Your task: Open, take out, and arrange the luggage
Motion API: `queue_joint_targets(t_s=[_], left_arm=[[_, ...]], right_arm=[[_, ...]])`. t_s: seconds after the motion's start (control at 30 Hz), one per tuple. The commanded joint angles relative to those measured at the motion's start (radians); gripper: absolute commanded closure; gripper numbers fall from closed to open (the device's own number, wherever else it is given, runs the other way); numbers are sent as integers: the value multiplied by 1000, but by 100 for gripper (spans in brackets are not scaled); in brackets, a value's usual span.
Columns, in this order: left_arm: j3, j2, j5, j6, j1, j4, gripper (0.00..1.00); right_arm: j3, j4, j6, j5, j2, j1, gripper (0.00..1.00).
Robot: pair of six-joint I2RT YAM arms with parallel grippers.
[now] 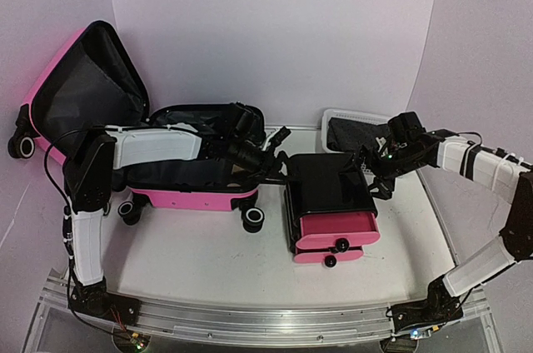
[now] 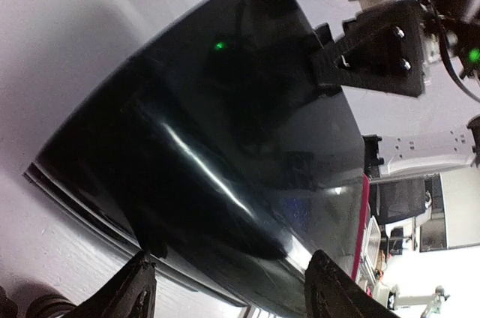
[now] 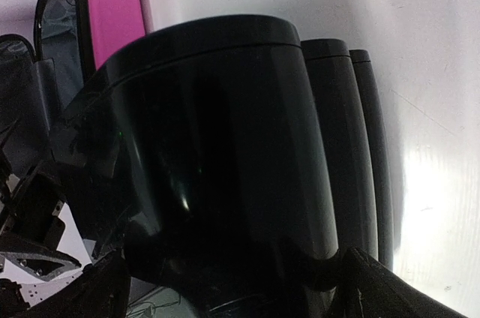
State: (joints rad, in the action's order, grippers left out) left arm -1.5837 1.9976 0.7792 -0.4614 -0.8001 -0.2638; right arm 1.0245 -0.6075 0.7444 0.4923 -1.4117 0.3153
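Note:
The hot-pink luggage (image 1: 196,196) lies open at the left of the table, its black-lined lid (image 1: 83,87) standing up; its pink shell (image 3: 112,3) also shows in the right wrist view. A small black cabinet (image 1: 329,182) with pink drawers stands on the table right of it. My left gripper (image 1: 281,166) is at the cabinet's left back corner, and the glossy black cabinet (image 2: 225,145) fills the span between its fingers (image 2: 139,288). My right gripper (image 1: 373,176) stands open astride the cabinet's (image 3: 225,145) right side.
A white mesh basket (image 1: 350,116) holding dark cloth sits at the back right, just behind the cabinet. One suitcase wheel stands close to the cabinet's left side. Grey walls close in behind and on both sides.

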Motion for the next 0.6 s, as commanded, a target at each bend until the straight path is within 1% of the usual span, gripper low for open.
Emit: queue_joint_targets(t_s=[0.0,0.17,0.33,0.5,0.57], left_arm=[[-117,60,1,-57,3,64,33],[-193,126,-31,-50,43,42,35],[-272,193,-27,-42,109,18,36],[-357,258,-6,-32,131,4,36],[-391,275,-6,-11,136,-27,36]], right_arm=[[16,43,17,21,-64,80,3],[65,103,84,-57,-130,122,3],[70,167,137,-75,-168,152,3],[86,171,121,-68,-195,202,2],[96,158,69,-61,-194,206,2]])
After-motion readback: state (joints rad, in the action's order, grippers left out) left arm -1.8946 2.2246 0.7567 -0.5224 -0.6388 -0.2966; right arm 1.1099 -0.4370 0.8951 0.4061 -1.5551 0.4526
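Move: The black-and-pink drawer box has its middle about 11 cm to the right hand's left, 6 cm nearer the base and a few centimetres lower. From the left hand that middle is roughly 14 cm to the right, 8 cm back and 8 cm down. The open suitcase's middle lies some 26 cm to the left hand's left and 4 cm farther out, its near right wheel 9 cm left and 14 cm back. The white basket sits about 12 cm straight ahead of the right hand, lower. The drawer box is pushed across the table towards the suitcase by the wide-open right gripper, which stays against its right side and goes about 5 cm left and 3 cm forward at steady height. Meanwhile the left hand, fingers pointing to its right, runs some 12 cm forward along the box's left side to the far left corner, turning about 10 degrees counter-clockwise; its fingers narrow only slightly. ##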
